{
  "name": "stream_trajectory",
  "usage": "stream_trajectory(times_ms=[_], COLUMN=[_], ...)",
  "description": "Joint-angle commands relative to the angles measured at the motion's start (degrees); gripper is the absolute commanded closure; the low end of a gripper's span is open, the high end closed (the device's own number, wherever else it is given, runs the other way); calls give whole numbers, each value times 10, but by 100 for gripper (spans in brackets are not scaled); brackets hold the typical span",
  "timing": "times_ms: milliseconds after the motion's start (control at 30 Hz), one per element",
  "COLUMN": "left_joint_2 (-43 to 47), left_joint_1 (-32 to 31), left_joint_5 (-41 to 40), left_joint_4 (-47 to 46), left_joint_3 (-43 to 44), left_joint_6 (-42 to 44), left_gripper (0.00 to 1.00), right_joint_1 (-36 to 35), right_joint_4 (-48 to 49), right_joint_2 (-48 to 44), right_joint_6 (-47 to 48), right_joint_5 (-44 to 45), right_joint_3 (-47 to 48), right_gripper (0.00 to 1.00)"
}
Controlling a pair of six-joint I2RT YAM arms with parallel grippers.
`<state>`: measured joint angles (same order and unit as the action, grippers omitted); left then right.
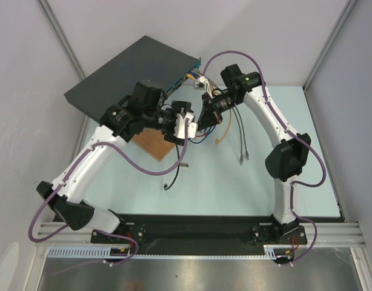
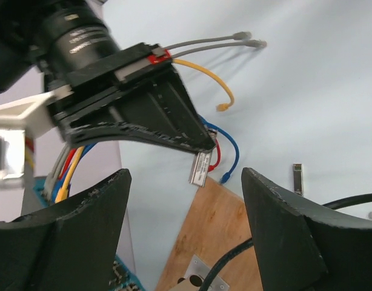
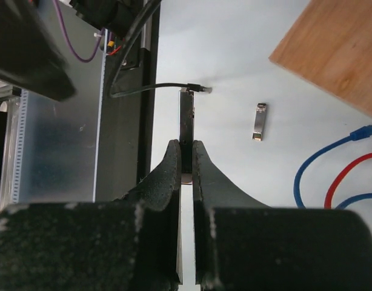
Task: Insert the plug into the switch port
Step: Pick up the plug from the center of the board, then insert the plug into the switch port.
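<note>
The switch (image 1: pixel 128 76) is a flat dark box at the back left, its blue port face (image 1: pixel 181 77) turned to the right with coloured cables plugged in. My right gripper (image 3: pixel 186 151) is shut on a slim metal plug (image 3: pixel 186 121) that sticks out past its fingertips. In the left wrist view that plug (image 2: pixel 201 168) hangs from the right gripper's black fingers (image 2: pixel 168 121) above the table. My left gripper (image 2: pixel 186 200) stands open, nothing between its fingers, close beside the right gripper (image 1: pixel 204 120) in front of the switch.
A brown wooden board (image 2: pixel 219 224) with a metal plate lies under my left gripper. A second small metal module (image 3: pixel 259 121) lies loose on the table. Blue and red cables (image 3: pixel 331 176), a yellow cable (image 2: pixel 213 79), grey cables (image 2: pixel 216 41) and a black cable (image 3: pixel 156 88) trail nearby.
</note>
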<state>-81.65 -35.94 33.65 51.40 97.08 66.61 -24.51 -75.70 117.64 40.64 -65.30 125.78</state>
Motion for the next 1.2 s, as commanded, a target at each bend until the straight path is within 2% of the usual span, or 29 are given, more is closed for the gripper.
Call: stream_trajectory(times_ms=[0,333,433,533,633,800,900,933,967,1000,1033,1133,1167], left_joint_2=[-9,-31,-33,-36,-36,-35,-35,-36,-38,-40,-44,-51,-49], left_joint_1=[-13,-22,-22,-21,-21,-18,-14,-7,-4,7,12,27,30], left_joint_5=[4,-44,-46,-50,-54,-52,-43,-31,-21,-11,17,49,63], left_joint_4=[12,-14,-35,-44,-60,-74,-78,-82,-84,-86,-74,-60,-63], left_joint_3=[-7,-39,-51,-60,-69,-78,-69,-64,-50,-38,-25,14,19], left_joint_6=[70,129,135,138,139,132,107,96,56,34,-6,-65,-100], left_gripper=[22,32,39,51,57,78,92,96,100,100,100,100,100], right_joint_1=[1,2,1,-1,-6,-9,-2,3,19,28,40,82,92], right_joint_4=[-110,-110,-110,-110,-110,-111,-103,-91,-49,-24,44,203,309], right_joint_2=[-18,-18,-21,-25,-29,-36,-38,-41,-45,-59,-71,-141,-165], right_joint_6=[1,-29,-35,-38,-37,-33,-28,-61,-85,-107,-155,-251,-286], right_joint_5=[-35,-47,-48,-51,-43,-40,-42,-39,-38,-42,-48,-27,-13], right_joint_3=[26,55,54,54,54,52,45,35,25,14,-17,-89,-135], right_gripper=[100,100,100,100,100,100,74,51,42,30,1,0,0])
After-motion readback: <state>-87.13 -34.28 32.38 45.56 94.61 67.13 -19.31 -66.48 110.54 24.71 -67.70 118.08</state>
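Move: The plug sticks out of the right gripper's shut fingertips, its middle some 2 cm to the left and 1 cm below and behind that hand point. From the open left gripper the same plug lies about 4 cm ahead, 3 cm to the right and 8 cm lower. The loose module on the table is roughly straight under the left gripper, some 33 cm down; the wooden board lies at that depth too, about 10 cm ahead and 9 cm left. Bring the left gripper down about 5 cm, easing some 3 cm forward with a slight roll, and shut its open fingers on the plug's free end while the right gripper holds it out, rising some 2 cm to meet it. Once it is pinched, open the right fingers wide and start that hand off to the right, as the left begins to lift the plug. ##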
